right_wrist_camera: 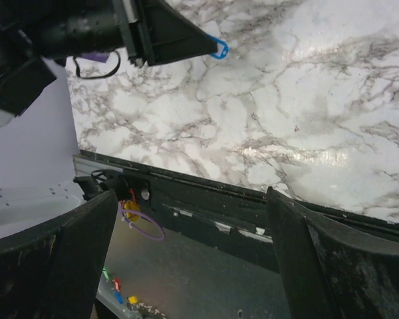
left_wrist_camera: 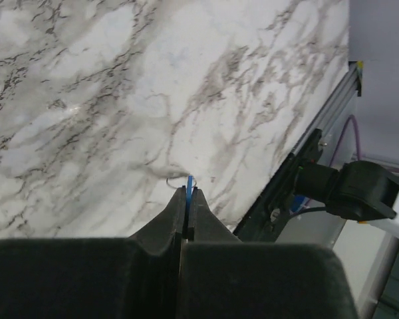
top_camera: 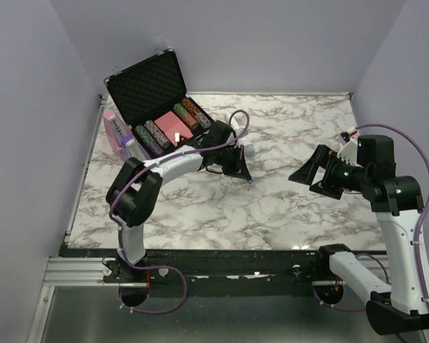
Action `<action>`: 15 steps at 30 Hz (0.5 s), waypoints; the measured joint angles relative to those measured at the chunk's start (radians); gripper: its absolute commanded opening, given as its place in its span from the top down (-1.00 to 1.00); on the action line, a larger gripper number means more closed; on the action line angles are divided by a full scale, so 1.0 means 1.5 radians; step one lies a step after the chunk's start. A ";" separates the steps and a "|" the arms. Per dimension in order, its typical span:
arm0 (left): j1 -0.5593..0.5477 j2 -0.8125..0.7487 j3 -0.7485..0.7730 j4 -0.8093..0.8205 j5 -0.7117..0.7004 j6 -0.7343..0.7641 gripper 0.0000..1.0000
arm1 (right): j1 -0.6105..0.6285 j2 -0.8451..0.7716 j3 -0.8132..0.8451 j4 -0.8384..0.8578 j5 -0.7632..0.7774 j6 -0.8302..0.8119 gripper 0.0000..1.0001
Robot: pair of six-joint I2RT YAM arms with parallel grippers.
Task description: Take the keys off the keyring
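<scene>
The keyring (left_wrist_camera: 189, 181) is a small bright blue loop pinched edge-on between the tips of my left gripper (left_wrist_camera: 188, 191), which is shut on it just above the marble table. A thin grey wire loop (left_wrist_camera: 175, 176) shows beside the blue piece. The keys themselves cannot be made out. In the top view, the left gripper (top_camera: 244, 175) is near the table's middle, with the blue keyring (top_camera: 250, 181) at its tip. The right wrist view also shows the keyring (right_wrist_camera: 219, 48) sticking out of the left fingers. My right gripper (top_camera: 305, 166) (right_wrist_camera: 191, 196) stands wide open and holds nothing, to the right of the keyring.
An open black case (top_camera: 151, 89) with poker chips and a red card box sits at the back left, with pink and purple objects (top_camera: 119, 133) beside it. The black front rail (right_wrist_camera: 253, 212) of the marble table (top_camera: 286, 207) runs under the right gripper.
</scene>
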 measured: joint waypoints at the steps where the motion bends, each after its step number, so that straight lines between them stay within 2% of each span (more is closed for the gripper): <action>1: 0.000 -0.021 0.000 -0.007 -0.002 0.002 1.00 | 0.000 0.003 0.001 0.015 -0.001 0.006 -1.00; 8: -0.001 -0.154 0.036 -0.083 -0.019 0.016 1.00 | 0.000 0.042 0.002 0.121 -0.032 0.055 -1.00; 15: -0.008 -0.225 0.123 -0.194 -0.046 0.045 1.00 | 0.000 0.046 -0.058 0.330 -0.116 0.186 -1.00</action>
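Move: The keyring, its blue tag already pinched in the left hand's tips clear of the table, lies about 10 cm ahead of the open right hand, some 14 cm to its left and 18 cm below. From the left hand, the right gripper is thus 10 cm back, 14 cm right and 18 cm up. The white tube's middle is about 18 cm ahead and 3 cm left of the left hand; the chip case is some 21 cm ahead and 25 cm left; both sit about 4 cm lower. Still pinching the blue tag, the left hand lifts the keyring quickly by about 17 cm, nearly straight up, its wrist tilting so the fingertips swing somewhat forward. The right hand closes in on the keyring with its fingers kept wide open, going forward, rising and easing left, roughly 9 cm in all, while its fingers swing up towards level by some 20 degrees. ##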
